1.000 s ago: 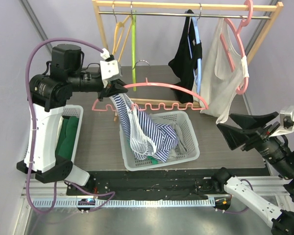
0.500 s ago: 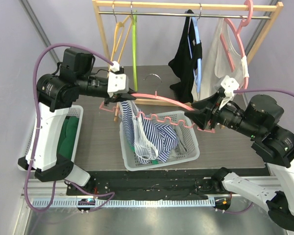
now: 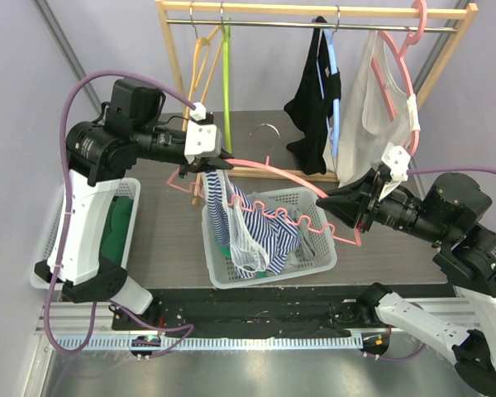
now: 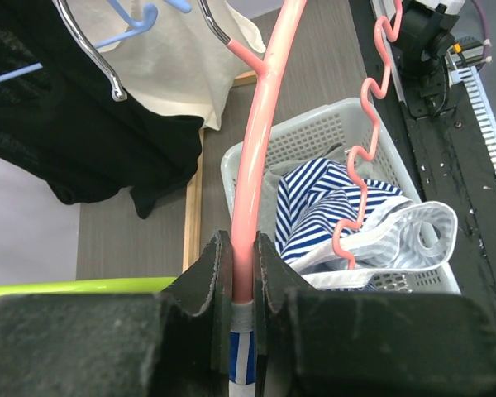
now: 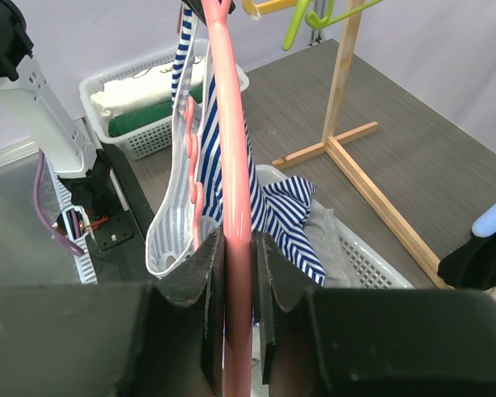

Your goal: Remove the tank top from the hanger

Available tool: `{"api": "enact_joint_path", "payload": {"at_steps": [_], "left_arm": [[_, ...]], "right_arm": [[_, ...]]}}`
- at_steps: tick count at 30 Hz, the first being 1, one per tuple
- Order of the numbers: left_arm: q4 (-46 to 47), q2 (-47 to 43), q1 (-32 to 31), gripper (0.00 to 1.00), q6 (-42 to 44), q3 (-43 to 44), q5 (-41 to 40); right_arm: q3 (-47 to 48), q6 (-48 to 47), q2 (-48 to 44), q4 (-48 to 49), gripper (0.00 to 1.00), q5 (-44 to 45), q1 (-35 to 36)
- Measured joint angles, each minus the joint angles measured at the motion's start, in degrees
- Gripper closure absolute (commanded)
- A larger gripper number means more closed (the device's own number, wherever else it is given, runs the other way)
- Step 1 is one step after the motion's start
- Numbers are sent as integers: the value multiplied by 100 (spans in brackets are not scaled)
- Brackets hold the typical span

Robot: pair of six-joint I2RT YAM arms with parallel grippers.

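The pink hanger hangs level above the white basket, gripped at both ends. My left gripper is shut on its left end, where a strap of the blue-and-white striped tank top still loops round the bar. The rest of the top droops into the basket. My right gripper is shut on the hanger's right end. In the left wrist view the jaws pinch the pink bar just above the striped cloth. In the right wrist view the jaws clamp the bar, with the tank top hanging beyond.
A wooden clothes rack stands at the back with a black garment, a white garment on a second pink hanger, and yellow and green hangers. A second basket with green and white clothes sits at the left.
My right arm swung in from the right and closed on the hanger's right end. The hanger swung towards the front over the basket, and the tank top sagged further into it.
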Motion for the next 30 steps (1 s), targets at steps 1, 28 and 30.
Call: {"api": "enact_joint_path", "payload": {"at_steps": [1,28,30], "left_arm": [[-17,22,-11,97,-55,31,7],[2186,-1460,0,20,-3314,-1399,-2310],[2205,-1746,-4,21,-3368,-1867,-2387]], "right_arm": [[-33,9,-26,9,99,-7,-2],[-24,44,-793,-264,99,492,-22],[0,-31,-804,-256,99,588,-22]]}}
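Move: The striped tank top hangs from the pink hanger's left part, its middle some 20 cm below the left hand, 4 cm to its right and 3 cm back. The hanger's middle lies about 7 cm right and 3 cm back, the basket's 8 cm right, 5 cm ahead and 40 cm down. From the right hand, gripping the other shoulder, the tank top's middle is roughly 14 cm left, 3 cm ahead and 18 cm down. The left fingers open wide and let go of the pink hanger, then the hand comes clear upward and forward, some 8 cm up at most, before swinging back, down and left to finish about 5 cm farther left, turned some 30 degrees counter-clockwise. The right fingers keep their grip and draw the hanger about 4 cm right and slightly back. ##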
